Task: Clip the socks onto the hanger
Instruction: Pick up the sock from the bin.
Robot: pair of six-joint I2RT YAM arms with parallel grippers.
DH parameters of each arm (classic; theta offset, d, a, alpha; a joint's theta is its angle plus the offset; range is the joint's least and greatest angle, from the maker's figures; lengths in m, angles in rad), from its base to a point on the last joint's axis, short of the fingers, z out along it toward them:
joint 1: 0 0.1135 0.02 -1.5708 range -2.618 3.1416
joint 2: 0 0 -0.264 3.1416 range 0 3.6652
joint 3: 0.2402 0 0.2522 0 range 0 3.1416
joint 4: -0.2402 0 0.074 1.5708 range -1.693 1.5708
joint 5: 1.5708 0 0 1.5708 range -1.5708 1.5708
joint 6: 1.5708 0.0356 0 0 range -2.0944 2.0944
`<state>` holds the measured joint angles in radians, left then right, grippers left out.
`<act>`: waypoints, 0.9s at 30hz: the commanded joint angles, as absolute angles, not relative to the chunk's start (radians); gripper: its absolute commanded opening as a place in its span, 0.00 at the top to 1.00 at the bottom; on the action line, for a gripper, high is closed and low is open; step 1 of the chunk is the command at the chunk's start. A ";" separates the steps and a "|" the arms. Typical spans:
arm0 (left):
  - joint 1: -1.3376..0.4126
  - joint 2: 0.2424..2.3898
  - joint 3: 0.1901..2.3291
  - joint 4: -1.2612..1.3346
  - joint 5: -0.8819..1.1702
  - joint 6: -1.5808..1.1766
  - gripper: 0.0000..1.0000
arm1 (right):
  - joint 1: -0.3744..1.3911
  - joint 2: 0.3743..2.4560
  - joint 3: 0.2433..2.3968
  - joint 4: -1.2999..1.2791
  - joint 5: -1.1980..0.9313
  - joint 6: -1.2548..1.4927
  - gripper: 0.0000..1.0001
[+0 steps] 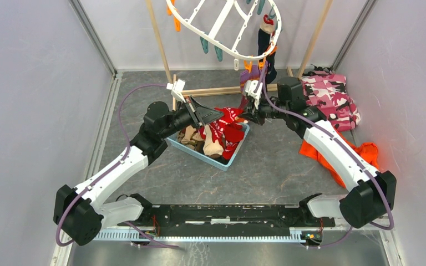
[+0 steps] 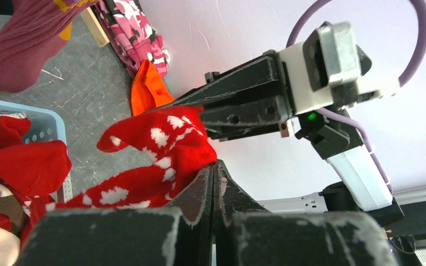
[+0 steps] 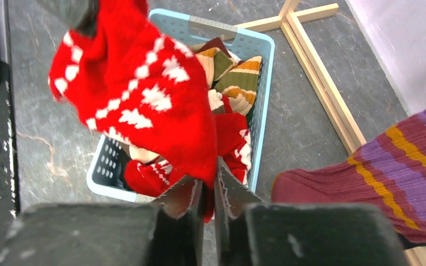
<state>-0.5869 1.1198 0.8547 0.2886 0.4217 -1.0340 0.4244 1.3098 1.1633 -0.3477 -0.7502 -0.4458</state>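
A red sock with white patterns (image 1: 230, 119) hangs stretched between both grippers above a light blue basket (image 1: 199, 155). My left gripper (image 1: 217, 113) is shut on one end of this red sock (image 2: 161, 149), its fingertips (image 2: 213, 166) pressed together. On the opposite edge of the red sock (image 3: 144, 105), my right gripper (image 3: 209, 185) is shut, with fabric pinched in the narrow gap. The white hanger (image 1: 220, 23) hangs at the top, with a navy sock (image 1: 266, 41) clipped to it. A purple sock with orange stripes (image 3: 388, 172) dangles beside my right gripper (image 1: 249, 114).
The basket (image 3: 260, 94) holds more socks, red and beige-brown striped. A light wooden rack (image 1: 158, 39) stands at the back, its base bar (image 3: 321, 83) on the floor. A pink camouflage garment (image 1: 333, 97) and an orange cloth (image 1: 360, 152) lie at the right.
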 commanded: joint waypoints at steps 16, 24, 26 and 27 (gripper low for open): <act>-0.588 0.975 0.811 0.374 0.434 -0.968 0.17 | 0.424 1.159 1.450 -0.811 -0.686 -1.566 1.00; -0.589 1.003 0.702 0.620 0.548 -1.133 0.04 | 0.424 0.952 1.115 -0.410 -0.792 -1.660 1.00; -0.592 1.022 0.685 0.662 0.564 -1.168 0.04 | 0.426 0.931 1.076 -0.359 -0.829 -1.660 1.00; -0.595 1.030 0.674 0.693 0.564 -1.189 0.04 | 0.431 0.926 1.067 -0.347 -0.838 -1.660 1.00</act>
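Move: The red sock hangs between the hands, still in the left fingers, with the right fingers already around its end: its middle is some 7 cm left of the right hand, 2 cm back and 5 cm lower, and about 12 cm below and 2 cm ahead of the left hand. From the right hand, the bin is about 12 cm left, level front to back, and 20 cm down; the hanging striped sock is some 13 cm ahead, 2 cm right and 5 cm up. Right fingers shut on the sock, rise about 10 cm rolling, then draw back, as left opens and backs off. ##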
